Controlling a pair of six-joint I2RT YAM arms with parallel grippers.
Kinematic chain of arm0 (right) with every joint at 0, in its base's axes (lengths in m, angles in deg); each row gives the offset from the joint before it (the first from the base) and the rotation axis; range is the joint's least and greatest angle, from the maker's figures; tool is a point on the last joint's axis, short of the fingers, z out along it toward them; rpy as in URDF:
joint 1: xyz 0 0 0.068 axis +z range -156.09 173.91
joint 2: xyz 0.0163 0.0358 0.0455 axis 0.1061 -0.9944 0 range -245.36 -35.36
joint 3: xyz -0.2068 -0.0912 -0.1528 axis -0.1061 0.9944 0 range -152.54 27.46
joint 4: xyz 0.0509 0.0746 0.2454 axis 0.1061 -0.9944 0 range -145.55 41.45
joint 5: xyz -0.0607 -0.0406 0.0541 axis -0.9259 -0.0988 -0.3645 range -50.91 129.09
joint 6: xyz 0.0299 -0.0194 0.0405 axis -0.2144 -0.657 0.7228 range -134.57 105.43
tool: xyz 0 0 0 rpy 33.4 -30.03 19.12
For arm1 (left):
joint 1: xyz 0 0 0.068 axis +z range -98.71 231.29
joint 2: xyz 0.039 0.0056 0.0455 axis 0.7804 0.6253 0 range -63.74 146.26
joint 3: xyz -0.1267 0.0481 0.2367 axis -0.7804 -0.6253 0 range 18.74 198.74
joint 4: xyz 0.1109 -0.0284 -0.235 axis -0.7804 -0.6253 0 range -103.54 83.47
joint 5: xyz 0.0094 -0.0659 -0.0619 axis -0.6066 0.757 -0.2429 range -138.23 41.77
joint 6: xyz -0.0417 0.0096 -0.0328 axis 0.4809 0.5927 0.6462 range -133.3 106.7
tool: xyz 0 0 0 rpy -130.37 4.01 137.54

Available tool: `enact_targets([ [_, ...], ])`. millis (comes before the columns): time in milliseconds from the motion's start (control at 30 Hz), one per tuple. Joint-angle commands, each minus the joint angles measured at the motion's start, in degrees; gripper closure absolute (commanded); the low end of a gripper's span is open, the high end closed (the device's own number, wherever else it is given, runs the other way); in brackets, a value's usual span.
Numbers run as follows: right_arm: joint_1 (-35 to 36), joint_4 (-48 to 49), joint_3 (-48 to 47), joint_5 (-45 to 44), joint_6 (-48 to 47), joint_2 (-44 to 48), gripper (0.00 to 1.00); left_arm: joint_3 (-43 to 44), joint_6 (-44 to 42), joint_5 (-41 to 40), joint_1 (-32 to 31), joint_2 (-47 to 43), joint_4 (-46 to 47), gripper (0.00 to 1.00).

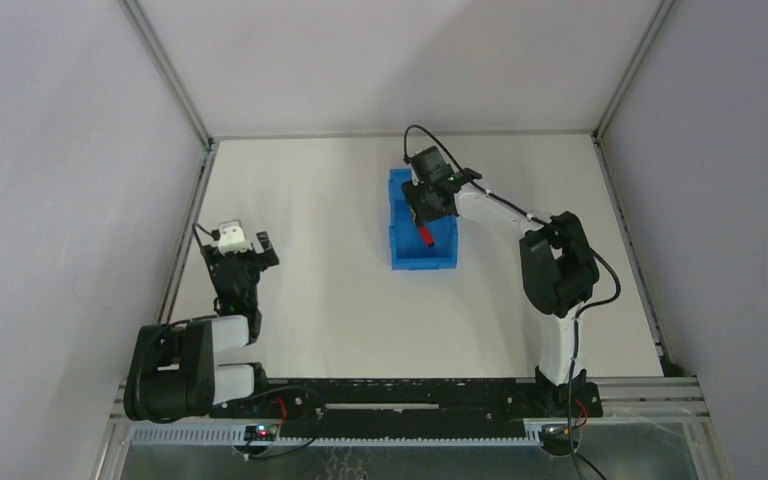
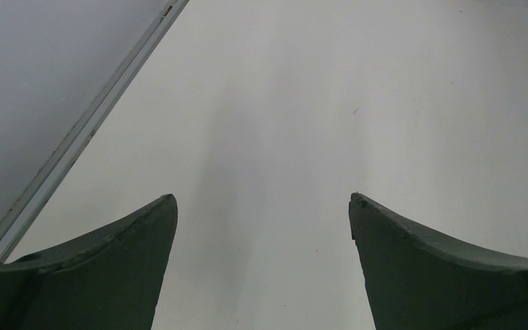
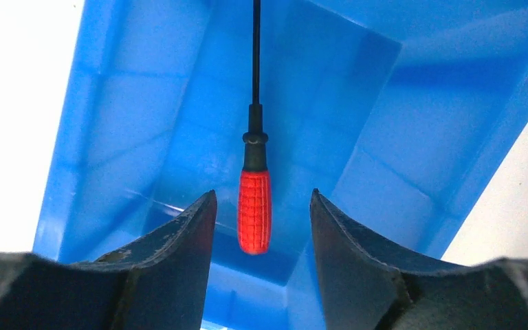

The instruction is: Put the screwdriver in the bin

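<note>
The blue bin (image 1: 400,256) stands at the middle back of the table, and its inside (image 3: 144,137) fills the right wrist view. My right gripper (image 1: 427,214) hangs over it, open (image 3: 262,194). The screwdriver (image 3: 255,210), with its red handle and thin dark shaft, sits inside the bin's walls between my fingers (image 3: 189,227), with a gap on each side and touching neither. From above its red handle (image 1: 426,236) shows inside the bin. Whether it rests on the floor I cannot tell. My left gripper (image 2: 262,198) is open and empty, far left (image 1: 246,242).
White tabletop (image 2: 316,103) lies under the left gripper, with a metal frame rail (image 2: 96,113) along the left edge. Grey enclosure walls (image 1: 60,150) close in the table on three sides. The arm bases sit on the black rail (image 1: 410,395) at the near edge.
</note>
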Motion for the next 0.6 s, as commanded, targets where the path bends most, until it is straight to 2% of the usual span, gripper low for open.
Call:
enact_targets([
  [0, 0.98, 2.85, -0.44, -1.58, 0.87, 2.38, 0.39, 2.30, -0.37, 0.16, -0.12, -0.61, 3.89, 0.00],
  [367, 0.53, -2.78, -1.07, -5.92, 3.40, 13.43, 0.29, 2.30, -0.33, 0.16, -0.12, -0.63, 3.89, 0.00],
  [567, -7.14, -5.64, 3.02, -6.71, 3.65, 20.55, 0.16, 2.37, -0.33, 0.13, -0.08, -0.61, 3.89, 0.00],
])
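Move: The screwdriver already lies loose inside the blue bin, its handle between the right hand's parted fingers. Its middle is about 2 cm ahead of that hand, 1 cm to its left and some 4 cm below. The middle of the bin is also about 2 cm ahead and 1 cm left, roughly 5 cm down. From the idle left hand, the screwdriver is some 41 cm to the right, 8 cm ahead and 5 cm lower. With the screwdriver already free, the right hand spreads its fingers wider and, after barely stirring at first, rises about 11 cm up out of the bin, gathering speed and leaving the screwdriver below. As it climbs it drifts some 3 to 4 cm right, while the wrist tips the fingers about 10 degrees up towards the front and turns slightly clockwise. ##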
